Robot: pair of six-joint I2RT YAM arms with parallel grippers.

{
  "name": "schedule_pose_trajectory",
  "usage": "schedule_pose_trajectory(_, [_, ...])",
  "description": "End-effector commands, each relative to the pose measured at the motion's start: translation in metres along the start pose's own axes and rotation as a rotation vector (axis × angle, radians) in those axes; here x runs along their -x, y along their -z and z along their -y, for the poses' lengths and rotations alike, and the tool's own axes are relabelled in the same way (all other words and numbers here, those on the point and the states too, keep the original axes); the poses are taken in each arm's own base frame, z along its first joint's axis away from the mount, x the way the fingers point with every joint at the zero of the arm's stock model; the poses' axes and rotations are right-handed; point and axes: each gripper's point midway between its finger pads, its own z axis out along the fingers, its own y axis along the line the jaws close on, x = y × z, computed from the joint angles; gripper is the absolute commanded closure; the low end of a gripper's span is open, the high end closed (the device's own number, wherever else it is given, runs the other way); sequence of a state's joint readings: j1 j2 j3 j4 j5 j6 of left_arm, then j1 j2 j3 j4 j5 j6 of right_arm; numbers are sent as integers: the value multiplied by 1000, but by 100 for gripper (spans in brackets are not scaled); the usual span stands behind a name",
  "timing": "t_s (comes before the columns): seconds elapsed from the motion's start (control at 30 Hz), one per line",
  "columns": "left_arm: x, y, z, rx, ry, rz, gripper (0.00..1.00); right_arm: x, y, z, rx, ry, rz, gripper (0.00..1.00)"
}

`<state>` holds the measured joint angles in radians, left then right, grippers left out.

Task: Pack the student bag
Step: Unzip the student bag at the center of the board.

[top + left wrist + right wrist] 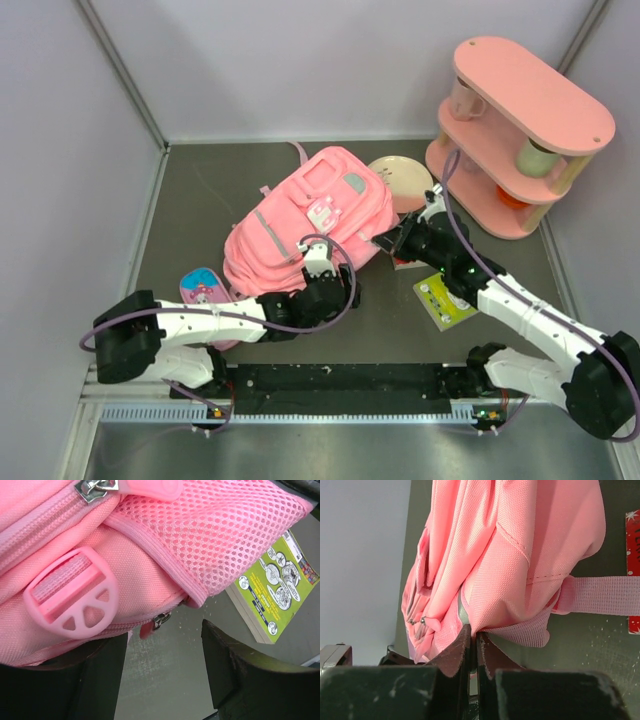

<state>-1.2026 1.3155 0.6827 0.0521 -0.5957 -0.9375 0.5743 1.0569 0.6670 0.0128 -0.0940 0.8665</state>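
The student bag [300,222], a soft pink backpack, lies flat in the middle of the table. My right gripper [386,240] is shut on a fold of its fabric at the right side; in the right wrist view the fingertips [465,639] pinch the pink cloth of the bag [510,555] beside a webbing strap [600,595]. My left gripper [335,285] is at the bag's near edge. It [162,672] stands open over bare table, with a small zipper pull [156,622] just beyond its tips. A pink buckle [70,597] and a mesh pocket [220,535] fill the left wrist view above.
A green booklet [445,298] lies right of the bag, also the booklet [277,587] in the left wrist view. A small pink pouch [205,290] sits at the near left. A beige plate [400,180] and a pink three-tier shelf [520,130] with cups stand at the back right.
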Motion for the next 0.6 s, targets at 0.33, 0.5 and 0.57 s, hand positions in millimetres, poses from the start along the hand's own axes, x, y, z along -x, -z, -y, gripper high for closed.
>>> schedule_pose_trajectory(0.33, [69, 7, 1, 75, 96, 287, 50, 1, 27, -49, 184, -10, 0, 100])
schedule_pose_trajectory(0.5, [80, 12, 6, 52, 105, 323, 66, -3, 27, -46, 177, -9, -8, 100])
schedule_pose_trajectory(0.57, [83, 14, 6, 46, 106, 332, 74, -3, 26, -43, 168, -7, -7, 100])
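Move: Just ahead of the left fingers, at the bag's lower edge, hangs the zipper pull: about 2 cm forward, 2 cm left and 1 cm above them. The strap buckle sits 3 cm ahead, 5 cm left and 2 cm up; the mesh pocket 7 cm ahead, 3 cm right and 3 cm up. The green book lies 21 cm right, about level and 11 cm below. From the right hand, the zipper pull is about 7 cm back, 7 cm left and 5 cm lower. Easing the left hand left, forward and up by about 3.5 cm in all brings its fingertips around the zipper pull under the bag's edge, the hand turning some 10 degrees counter-clockwise and tipping up a little. The fingers close to about half their earlier gap, faster towards the end. The shut right hand keeps its grip on the bag's side, lifting it 1.5 cm and drawing back 1 cm. ##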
